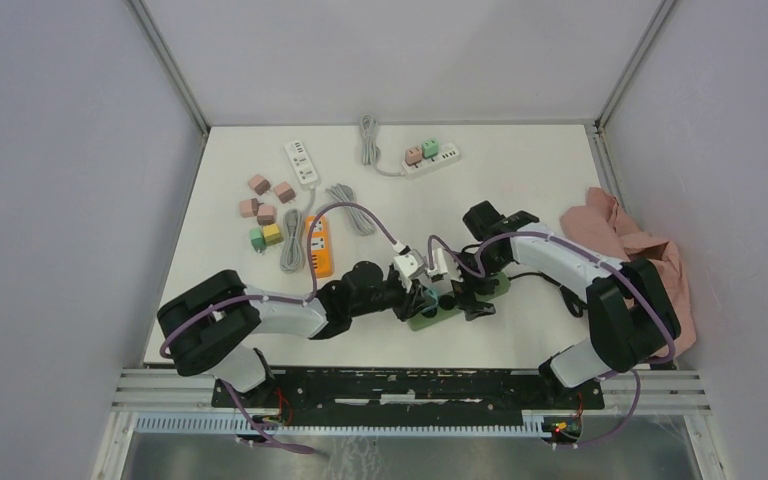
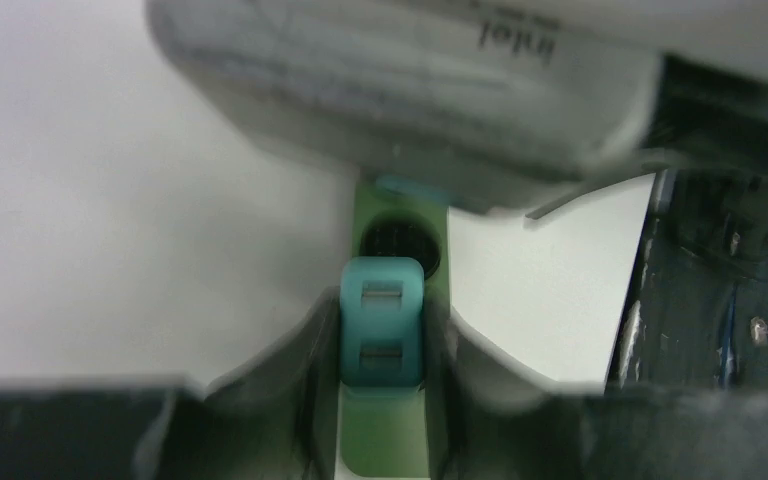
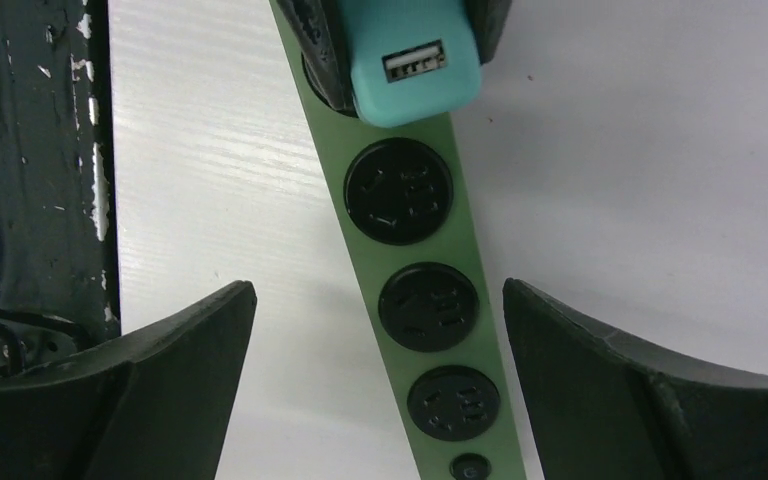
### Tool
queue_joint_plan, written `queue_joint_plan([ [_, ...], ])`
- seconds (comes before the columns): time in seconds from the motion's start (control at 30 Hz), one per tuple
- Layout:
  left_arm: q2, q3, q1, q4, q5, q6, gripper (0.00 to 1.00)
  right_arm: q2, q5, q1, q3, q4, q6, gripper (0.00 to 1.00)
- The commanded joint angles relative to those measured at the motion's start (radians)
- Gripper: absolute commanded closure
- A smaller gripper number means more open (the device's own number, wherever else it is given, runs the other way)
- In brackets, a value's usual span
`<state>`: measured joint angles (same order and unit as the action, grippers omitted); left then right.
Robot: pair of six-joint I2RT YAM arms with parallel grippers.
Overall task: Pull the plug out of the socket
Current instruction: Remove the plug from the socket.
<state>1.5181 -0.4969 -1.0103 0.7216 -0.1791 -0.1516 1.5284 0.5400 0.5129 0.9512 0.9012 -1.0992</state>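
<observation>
A green power strip [image 1: 498, 289] lies slanted near the table's front edge, its round black sockets [image 3: 399, 191] in a row in the right wrist view. A teal plug [image 2: 381, 330] with a USB port on its side [image 3: 415, 62] sits over the strip's end socket. My left gripper [image 2: 384, 310] is partly open around the plug, one dark finger on each side. I cannot tell whether its prongs are still in the socket. My right gripper [image 3: 376, 288] hangs open above the strip, a finger on either side, touching nothing.
An orange power strip [image 1: 320, 246], a white one [image 1: 301, 162] and another white one with pink and green adapters [image 1: 430, 160] lie farther back. Several coloured adapter cubes [image 1: 265, 210] and grey cables [image 1: 292, 245] sit at the left. A pink cloth [image 1: 630, 250] lies at the right.
</observation>
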Motion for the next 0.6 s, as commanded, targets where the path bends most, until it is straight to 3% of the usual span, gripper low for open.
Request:
queue_joint_plan([
  [0.0, 0.028, -0.031, -0.007, 0.029, -0.024, 0.023, 0.61, -0.061, 0.208, -0.011, 0.030, -0.014, 0.007, 0.00],
  [0.1, 0.022, -0.029, -0.008, 0.030, -0.017, 0.016, 0.47, -0.056, 0.242, -0.014, 0.033, -0.013, 0.004, 0.00],
  [0.23, -0.016, -0.009, -0.007, 0.032, 0.000, 0.015, 0.37, -0.051, 0.298, -0.014, 0.027, -0.036, 0.024, 0.00],
  [0.57, -0.318, 0.191, -0.008, -0.009, 0.082, 0.048, 0.22, -0.099, 0.385, 0.009, -0.047, -0.311, 0.238, 0.00],
])
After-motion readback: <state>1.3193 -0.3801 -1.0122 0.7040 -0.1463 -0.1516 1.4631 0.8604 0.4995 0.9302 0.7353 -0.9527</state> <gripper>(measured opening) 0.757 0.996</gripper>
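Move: The teal plug sits between the left hand's fingers, its middle about 1 cm below the hand point. From there the green strip's middle is some 7 cm to the right, level ahead, and 4 cm lower; the orange strip lies roughly 22 cm to the left, 12 cm farther out and 5 cm below. From the right hand the plug is about 9 cm to the left, level ahead and at nearly the same height, with the strip's middle 2 cm left and 3 cm below. The left fingers let go of the teal plug, spreading steadily; that hand eases slightly right and up, then turns back to draw off to the left, ending about 3 cm left and 2 cm higher. The empty, wide-open right hand rises and swings some 5 cm left above the green strip towards the plug, tilting about 20 degrees so its fingers point more to the left. ##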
